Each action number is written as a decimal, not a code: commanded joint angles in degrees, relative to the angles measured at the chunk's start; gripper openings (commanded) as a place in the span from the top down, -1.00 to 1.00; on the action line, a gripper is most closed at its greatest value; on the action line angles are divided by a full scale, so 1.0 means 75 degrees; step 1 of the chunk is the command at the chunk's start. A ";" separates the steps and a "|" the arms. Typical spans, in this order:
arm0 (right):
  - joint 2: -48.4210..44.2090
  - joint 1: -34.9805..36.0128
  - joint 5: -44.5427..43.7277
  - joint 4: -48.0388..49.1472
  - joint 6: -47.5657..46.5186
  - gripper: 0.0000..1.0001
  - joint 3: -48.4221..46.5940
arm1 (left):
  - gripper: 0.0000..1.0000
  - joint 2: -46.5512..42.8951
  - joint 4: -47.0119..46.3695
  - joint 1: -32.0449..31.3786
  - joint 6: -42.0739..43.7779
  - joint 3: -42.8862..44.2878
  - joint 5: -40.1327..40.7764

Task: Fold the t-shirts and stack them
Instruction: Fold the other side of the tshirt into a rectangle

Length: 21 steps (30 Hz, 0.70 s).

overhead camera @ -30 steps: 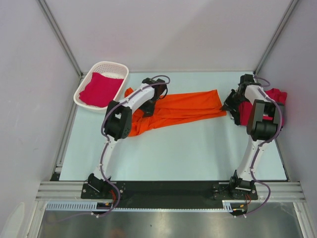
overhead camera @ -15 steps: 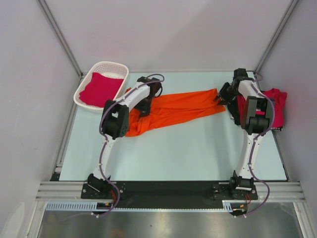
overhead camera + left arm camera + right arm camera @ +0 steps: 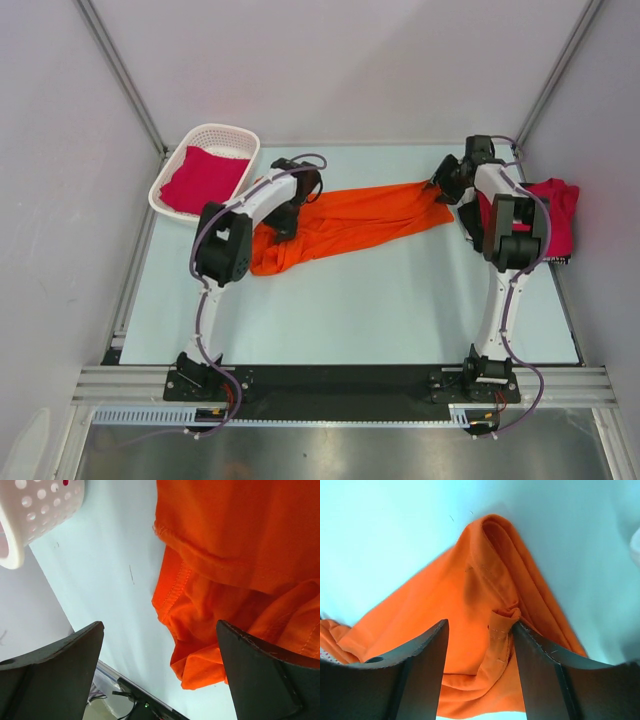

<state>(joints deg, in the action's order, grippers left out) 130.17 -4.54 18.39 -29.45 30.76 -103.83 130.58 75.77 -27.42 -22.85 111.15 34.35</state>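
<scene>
The bright orange t-shirt lies bunched in a long band across the far half of the table. My left gripper is over its left end. In the left wrist view the gripper is wide open, with a crumpled hem of the shirt between the fingers and nearer the right one. My right gripper is at the shirt's right end. In the right wrist view the gripper is open around a fold of orange cloth, and a hem touches the right finger.
A white lattice basket at the far left holds a crimson shirt; its wall shows in the left wrist view. Another crimson shirt lies crumpled at the right edge, behind the right arm. Walls enclose the table.
My right gripper has moved farther away and a little left, to the shirt's right corner. My left arm has shifted left, and the shirt's left end has slid left with it.
</scene>
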 commanded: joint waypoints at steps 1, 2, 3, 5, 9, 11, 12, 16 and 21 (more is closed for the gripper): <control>-0.0703 -0.0063 0.0033 0.1684 0.0714 -0.19 0.0635 | -0.99 -0.0746 -0.0001 -0.0035 -0.0269 -0.0370 0.0201; -0.0820 -0.0063 -0.0107 0.1828 0.0807 -0.19 0.0881 | -1.00 -0.0817 -0.0024 -0.0024 -0.0304 -0.0429 0.0190; -0.0856 -0.0063 -0.0526 0.1864 0.0878 -0.19 0.0941 | -0.99 -0.0887 -0.0082 -0.0024 -0.0386 -0.0511 0.0167; -0.1008 -0.0040 -0.1078 0.1923 0.0797 -0.18 0.0930 | -0.99 -0.1238 -0.0246 -0.0047 -0.0399 -0.0792 0.0050; -0.1371 0.0019 -0.1877 0.1562 0.0562 -0.20 0.0673 | -0.99 -0.2362 -0.1542 -0.0152 0.0034 -0.1925 -0.0348; -0.1534 -0.0016 -0.2135 0.1501 0.0527 -0.20 0.0602 | -0.97 -0.2958 -0.1991 -0.0234 0.0326 -0.2361 -0.0665; -0.1605 -0.0028 -0.2182 0.1513 0.0492 -0.20 0.0614 | -0.96 -0.3101 -0.2283 -0.0235 0.0386 -0.2665 -0.0758; -0.1804 -0.0063 -0.2113 0.1442 0.0445 -0.20 0.0672 | -0.89 -0.3512 -0.2555 -0.0281 0.0527 -0.3183 -0.1169; -0.2132 -0.0005 -0.1984 0.1548 0.0433 -0.20 0.1175 | 0.22 -0.3840 -0.3117 -0.0270 0.0738 -0.4013 -0.2059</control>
<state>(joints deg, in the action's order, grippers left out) 118.26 -4.80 4.69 -19.33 34.89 -96.90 104.20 57.78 -29.34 -19.88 85.76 25.28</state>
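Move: The t-shirt's near-left corner lies roughly 6 cm back, 4 cm left and 4 cm below the open left gripper; the basket stands some 20 cm ahead and 19 cm left of that gripper. The shirt's far-right corner is about 5 cm ahead, 3 cm right and 3 cm below the right gripper, whose fingers are already parted at a raised fold; the red shirts lie around 23 cm right and 8 cm back of this gripper. Lift the right gripper about 8 cm, carrying it some 4 cm to the right so its finger comes free of the raised fold; turn the wrist slightly clockwise and keep the fingers parted. Meanwhile draw the left gripper back 4 cm over the shirt's left end, level first, then rising about 4 cm, swinging its fingers to point less to the left and closing them partway on nothing. ##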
